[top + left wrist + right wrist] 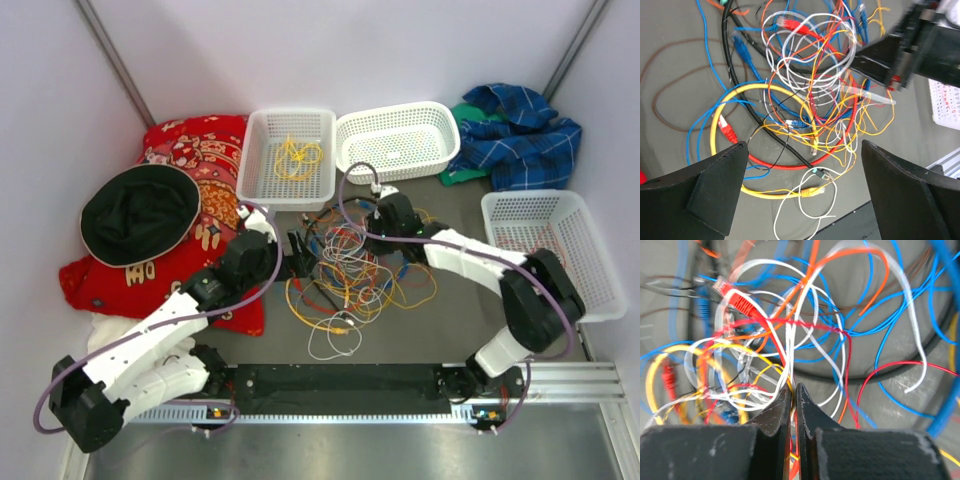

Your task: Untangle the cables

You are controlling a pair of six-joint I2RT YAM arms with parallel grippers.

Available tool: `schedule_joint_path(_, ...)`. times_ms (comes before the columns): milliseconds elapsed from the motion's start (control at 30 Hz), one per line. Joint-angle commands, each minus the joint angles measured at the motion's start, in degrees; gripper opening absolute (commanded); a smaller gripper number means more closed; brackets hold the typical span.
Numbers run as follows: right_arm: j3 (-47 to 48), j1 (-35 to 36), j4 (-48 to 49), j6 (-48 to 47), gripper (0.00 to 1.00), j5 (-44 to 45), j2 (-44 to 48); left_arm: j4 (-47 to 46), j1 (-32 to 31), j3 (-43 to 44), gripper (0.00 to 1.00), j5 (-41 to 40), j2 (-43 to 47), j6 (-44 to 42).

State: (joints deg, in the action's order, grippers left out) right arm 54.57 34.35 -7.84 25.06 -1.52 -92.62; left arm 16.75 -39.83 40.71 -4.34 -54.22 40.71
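The cables [350, 272] lie in one tangle of yellow, orange, blue, white, red and black loops at the table's middle. My left gripper [298, 255] hovers over the tangle's left edge. In the left wrist view it [804, 145] is open, wide apart above a yellow cable [760, 192] and a white loop [807, 210]. My right gripper [372, 222] reaches into the far side of the tangle. In the right wrist view it [794, 387] is shut on thin strands of the cables; red and yellow show in the slit, and white wires [790, 345] run down to the tips.
A white basket [252, 160] at the back holds a yellow cable [298, 155]. An oval basket [395, 112] stands beside it, and a third basket [530, 197] at the right. A blue plaid cloth [520, 135] lies back right. A black hat [140, 212] rests on red cloth [200, 150].
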Motion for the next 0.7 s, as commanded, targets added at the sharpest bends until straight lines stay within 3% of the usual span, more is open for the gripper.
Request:
schedule_joint_path(0, 5.63, 4.40, -3.48, -3.34, 0.00, 6.34, 13.59, -3.04, 0.02, 1.04, 0.99, -2.86, 3.85, -3.35)
schedule_joint_path(367, 4.50, 9.86, -16.77, -6.87, 0.00, 12.15, 34.60, -9.63, 0.46, 8.68, 0.99, -5.95, 1.57, -8.98)
schedule_joint_path(667, 3.00, 9.95, -18.88, -6.08, 0.00, 11.80, 40.15, -23.93, 1.34, 8.16, 0.99, 4.07, -2.29, -6.87)
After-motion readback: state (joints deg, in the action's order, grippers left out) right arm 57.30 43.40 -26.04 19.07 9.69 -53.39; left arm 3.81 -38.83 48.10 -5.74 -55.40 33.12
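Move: The right hand is already shut on a bundle of white, yellow and red strands, some 5 cm above the mat. The tangle's middle lies about 4 cm back and 4 cm to its left, the blue cable roughly 8 cm to its right and 3 cm back, the thick yellow cable about 13 cm back and 12 cm left. From the open left hand, the tangle's middle is some 5 cm ahead, 13 cm right and 16 cm below. The right hand, keeping its pinch on the white, yellow and red strands, hauls them steeply up off the tangle by some 20 cm, most of it fast at the start, then levels out and draws back about 8 cm and to the right, its fingers tipping up roughly 25 degrees. The left hand, empty and still wide open, rises about 10 cm away from the tangle and edges forward some 4 cm, its fingers tilting up about 20 degrees. ##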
